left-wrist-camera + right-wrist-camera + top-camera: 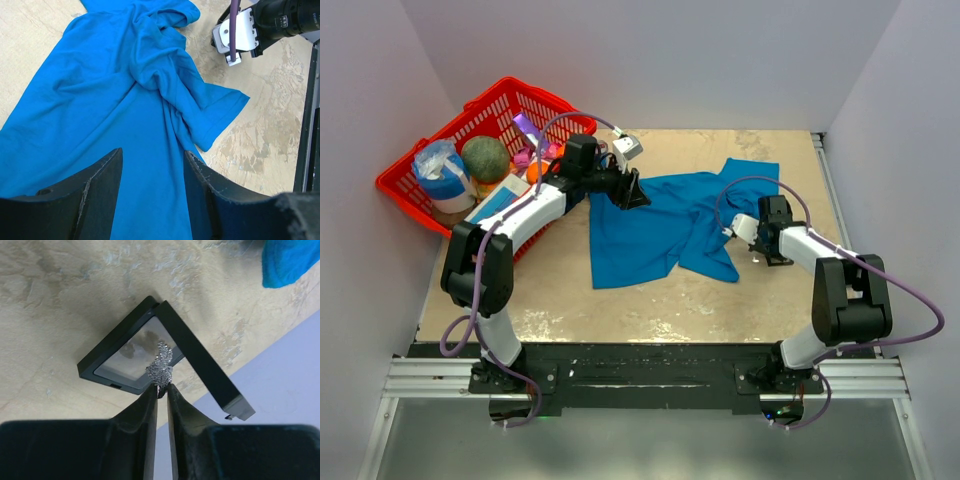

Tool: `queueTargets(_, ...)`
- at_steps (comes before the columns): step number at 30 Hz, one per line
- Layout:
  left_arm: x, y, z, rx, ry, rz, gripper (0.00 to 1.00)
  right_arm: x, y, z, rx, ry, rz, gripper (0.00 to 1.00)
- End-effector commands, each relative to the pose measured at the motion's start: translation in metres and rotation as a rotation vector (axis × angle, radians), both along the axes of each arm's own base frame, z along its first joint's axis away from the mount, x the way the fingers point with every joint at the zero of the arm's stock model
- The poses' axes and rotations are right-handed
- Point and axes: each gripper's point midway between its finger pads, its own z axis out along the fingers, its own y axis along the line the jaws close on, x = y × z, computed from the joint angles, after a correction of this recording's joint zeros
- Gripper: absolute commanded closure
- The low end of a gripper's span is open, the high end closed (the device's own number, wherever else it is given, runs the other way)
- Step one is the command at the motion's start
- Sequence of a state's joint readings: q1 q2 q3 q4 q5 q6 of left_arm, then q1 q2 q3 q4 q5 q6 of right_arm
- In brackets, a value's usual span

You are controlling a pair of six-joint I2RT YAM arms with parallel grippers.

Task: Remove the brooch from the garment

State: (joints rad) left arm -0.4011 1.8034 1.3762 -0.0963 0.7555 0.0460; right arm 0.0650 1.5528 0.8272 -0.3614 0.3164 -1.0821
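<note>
The brooch [160, 367], a small silvery sparkly cluster, sits at the tips of my right gripper [162, 388]. The jaws are shut on its dark back with only a narrow slit between them. It hangs just over the clear window of an open black display case [102, 367] on the table. The garment [660, 230], a bright blue T-shirt, lies crumpled mid-table, left of my right gripper [772, 248]. My left gripper [634, 194] is open and high over the garment [100, 100], bare cloth showing between its fingers [102, 190]. The brooch is too small to make out in the top view.
A red basket [450, 125] with a ball, a tape roll and other items stands at the back left, beside my left arm. The case's hinged lid [200, 365] stands open near the table's right edge. White walls enclose the table on three sides.
</note>
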Motion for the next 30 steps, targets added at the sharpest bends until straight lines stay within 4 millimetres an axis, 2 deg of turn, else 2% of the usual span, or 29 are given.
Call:
queueTargets(1,0.007,-0.001,0.012,-0.016,-0.048,-0.012,0.44,0.003,-0.002,0.012,-0.002,-0.008,-0.014,0.8)
queueTargets(4,0.008,-0.001,0.011,-0.016,-0.045,-0.011,0.44,0.002,-0.002,0.011,0.001,0.001,-0.018,0.71)
queueTargets(7,0.008,-0.002,0.011,-0.02,-0.046,-0.015,0.44,0.001,-0.001,0.014,0.004,0.001,-0.027,0.68)
queueTargets(17,0.01,-0.003,0.008,-0.026,-0.034,-0.014,0.44,-0.002,0.001,0.011,0.032,0.021,-0.061,0.66)
queueTargets(22,0.011,-0.004,0.01,-0.031,-0.038,-0.016,0.45,-0.002,0.01,0.009,0.089,0.025,-0.076,0.65)
queueTargets(28,0.011,-0.004,0.013,-0.033,-0.041,-0.02,0.45,-0.015,0.016,0.01,0.142,0.06,-0.097,0.64)
queueTargets(30,0.011,-0.003,0.011,-0.03,-0.033,-0.018,0.43,-0.02,0.02,0.009,0.159,0.073,-0.094,0.61)
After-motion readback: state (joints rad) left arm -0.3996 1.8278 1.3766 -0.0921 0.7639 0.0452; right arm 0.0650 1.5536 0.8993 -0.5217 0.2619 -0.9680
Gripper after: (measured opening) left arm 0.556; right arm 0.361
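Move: The brooch hangs at the right hand's fingertips, its middle about 1 cm below the hand point. Almost directly beneath, roughly 1 cm forward and 4 cm down, is the small black box with its lid standing open. The garment's middle lies some 26 cm left of the hand, about 7 cm farther out and 5 cm lower. From the idle left hand the box is about 38 cm right, 10 cm back and 18 cm below. The brooch is let go over the open black box: the right fingers, already starting to part, spread clearly wider while the hand eases back about 1 cm, staying low. The hand then drifts about 1 cm to the left and rises slightly, tilting some 5 degrees, fingers staying open. ##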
